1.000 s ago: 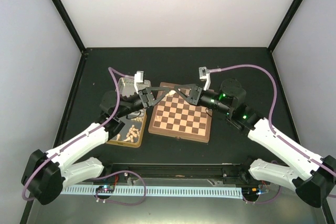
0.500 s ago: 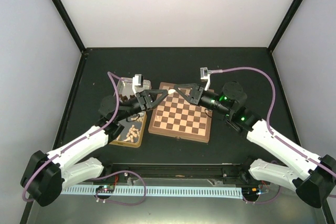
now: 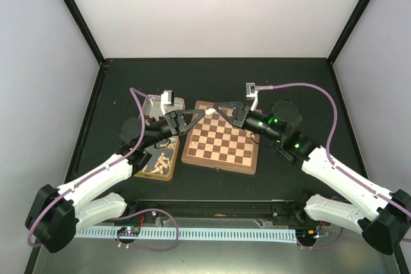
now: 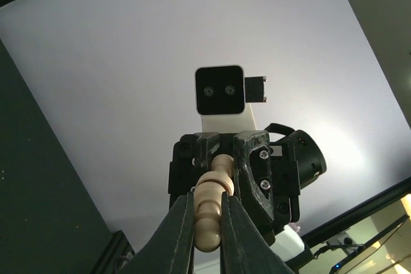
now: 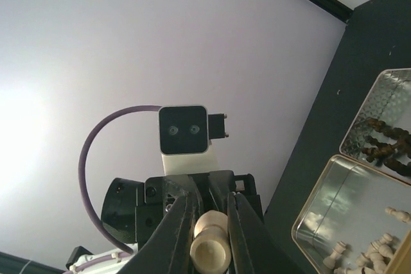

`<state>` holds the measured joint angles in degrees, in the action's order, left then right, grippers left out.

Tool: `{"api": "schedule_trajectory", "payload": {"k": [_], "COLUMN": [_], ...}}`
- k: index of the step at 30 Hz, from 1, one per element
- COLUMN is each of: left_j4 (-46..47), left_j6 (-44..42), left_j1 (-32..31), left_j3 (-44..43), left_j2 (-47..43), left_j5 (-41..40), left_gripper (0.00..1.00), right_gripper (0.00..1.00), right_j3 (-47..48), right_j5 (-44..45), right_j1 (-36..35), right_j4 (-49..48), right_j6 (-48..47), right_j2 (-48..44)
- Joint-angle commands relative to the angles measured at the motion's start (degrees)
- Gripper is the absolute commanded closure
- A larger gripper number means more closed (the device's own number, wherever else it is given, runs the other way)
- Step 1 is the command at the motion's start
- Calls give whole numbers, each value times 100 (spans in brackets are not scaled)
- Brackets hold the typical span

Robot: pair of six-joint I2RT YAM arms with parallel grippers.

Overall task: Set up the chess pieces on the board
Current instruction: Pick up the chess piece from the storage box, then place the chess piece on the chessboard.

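Observation:
One pale cream chess piece (image 3: 209, 112) hangs in the air over the far left corner of the board (image 3: 221, 142). Both grippers grip it from opposite sides. My left gripper (image 3: 204, 114) comes in from the left and is shut on its rounded head end. My right gripper (image 3: 216, 110) comes in from the right, shut on its base end (image 5: 210, 251). In the left wrist view the left gripper (image 4: 207, 205) pinches the piece, with the right gripper's black body (image 4: 260, 174) just behind. The right wrist view shows the right gripper (image 5: 212, 202) clamped on the piece.
Two metal tins lie left of the board. The near tin (image 3: 158, 160) holds pale pieces (image 5: 379, 248). The far tin (image 3: 156, 104) holds dark pieces (image 5: 385, 142). Black posts stand at the table's far corners.
My left gripper, already at the piece held by the right gripper, shifted slightly left and shut on it. The right gripper stayed shut on the piece and shifted slightly.

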<state>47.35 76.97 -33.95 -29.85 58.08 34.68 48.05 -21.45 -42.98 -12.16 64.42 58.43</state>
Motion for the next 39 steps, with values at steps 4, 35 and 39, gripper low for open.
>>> {"api": "schedule_trajectory", "payload": {"k": [4,35,39], "left_j4": [-2049,-7433,-7445], "left_j6": [-1457,-4791,-4928], "left_j1": [1,-1263,-1368], "left_j3": [-346,-1979,-2252], "left_j2": [-462,2064,2465], "left_j5": [-257,-3482,-3603], "left_gripper": [98,98,98], "right_gripper": [93,93,93], "right_j3": [228,-370,-409], "right_j5": [1204,3354,3367], "right_j1": [16,25,23], "right_j4": [1279,3194,3203], "right_j6": [-835,-1360,-1338], "right_j2": [-277,-177,-196]}}
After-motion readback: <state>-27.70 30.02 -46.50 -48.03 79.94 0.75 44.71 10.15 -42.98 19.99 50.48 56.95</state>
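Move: Each hand already holds a pale chess piece, their fingertips nearly meeting above the board. For the left hand's piece, the near row's left end lies about 30 cm below, 1 cm ahead and 1 cm left. The standing piece is some 4 cm ahead and 4 cm left of that hand; the light-piece box is 19 cm left and 1 cm back. From the right hand, the board's middle is about 7 cm ahead, 3 cm right and 31 cm down. Both hands keep their pinch on their chess pieces as they part. The left sinks about 26 cm towards the board's near left corner, swinging some 80 degrees from pointing sideways to steeply down. The right goes down about 15 cm and 9 cm right, with some forward travel, over the board's right half, its fingers tipping down and turning clockwise; it slows almost to a stop while the left finishes. ##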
